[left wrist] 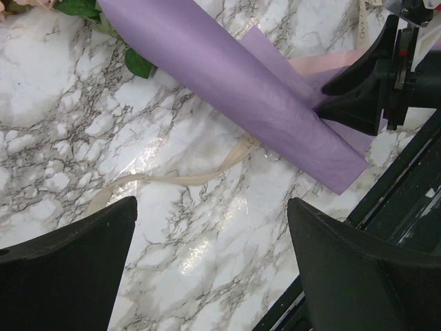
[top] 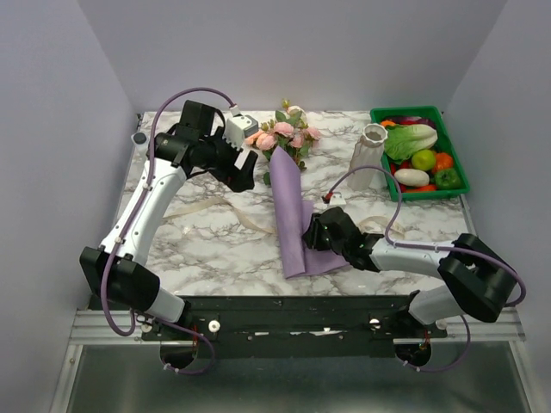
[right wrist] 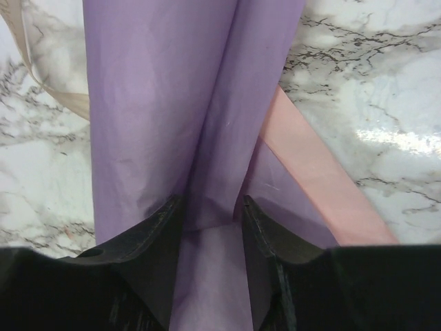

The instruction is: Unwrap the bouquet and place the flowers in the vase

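Observation:
The bouquet lies across the table's middle, its roses (top: 284,133) pointing to the back and its lilac paper (top: 291,215) running toward the front edge. My right gripper (top: 312,234) sits low at the paper's near end. In the right wrist view its jaws (right wrist: 210,203) are closing on a raised fold of the lilac paper (right wrist: 172,103), beside a pink strip (right wrist: 317,172). My left gripper (top: 245,175) hovers left of the bouquet, open (left wrist: 212,207) over bare marble with nothing between its fingers. The whitish vase (top: 368,155) stands upright at the back right.
A loose cream ribbon (top: 232,211) trails over the marble left of the paper, and shows under the left gripper (left wrist: 186,178). A green tray (top: 417,110) of plastic vegetables sits at the back right corner, right of the vase. A small clear tube (top: 139,137) stands at the back left edge.

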`<action>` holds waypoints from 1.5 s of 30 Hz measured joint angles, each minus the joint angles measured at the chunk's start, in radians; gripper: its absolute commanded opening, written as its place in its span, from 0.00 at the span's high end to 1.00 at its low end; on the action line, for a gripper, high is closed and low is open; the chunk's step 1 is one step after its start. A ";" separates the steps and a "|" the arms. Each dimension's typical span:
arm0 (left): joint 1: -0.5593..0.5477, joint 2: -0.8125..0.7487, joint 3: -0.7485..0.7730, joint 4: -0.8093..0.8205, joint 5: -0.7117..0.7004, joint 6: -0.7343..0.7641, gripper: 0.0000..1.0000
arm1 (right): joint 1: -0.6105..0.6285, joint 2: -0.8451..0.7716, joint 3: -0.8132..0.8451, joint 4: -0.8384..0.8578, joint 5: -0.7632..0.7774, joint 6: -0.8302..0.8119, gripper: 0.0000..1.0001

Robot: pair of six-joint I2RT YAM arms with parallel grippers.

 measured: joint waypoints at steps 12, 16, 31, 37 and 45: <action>0.000 -0.021 -0.027 -0.015 -0.048 0.008 0.01 | 0.000 0.052 0.001 0.048 0.003 0.068 0.67; 0.000 -0.023 -0.029 -0.018 -0.054 0.008 0.01 | 0.000 0.072 0.001 0.048 0.003 0.074 0.91; 0.000 -0.026 -0.042 -0.018 -0.055 0.007 0.01 | 0.000 -0.093 0.006 0.060 -0.016 0.028 0.99; 0.000 -0.026 -0.042 -0.011 -0.067 0.002 0.01 | 0.009 -0.135 0.118 0.066 -0.071 -0.039 1.00; 0.000 -0.016 -0.035 -0.003 -0.111 -0.019 0.01 | 0.056 -0.140 0.274 0.047 -0.054 -0.171 0.77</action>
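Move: The fold of the purple wrap lies practically between the right gripper's half-open tips, about 1 cm ahead, 1 cm left and 1 cm below. From that hand the flowers lie some 29 cm ahead and 6 cm left, while the vase stands about 17 cm ahead and 14 cm right. The left ribbon is roughly 6 cm ahead and 15 cm left. From the raised left gripper, the fold is about 6 cm back, 15 cm right and 22 cm below. Ease the right gripper down a centimetre or so into the purple wrap's fold and shut the half-open fingers fully there. Then lift briskly about 20 cm off the table, swinging some 6 cm left over the roll, tilting the fingertips up about 20 degrees and keeping the fingers shut as they come clear of the paper. ##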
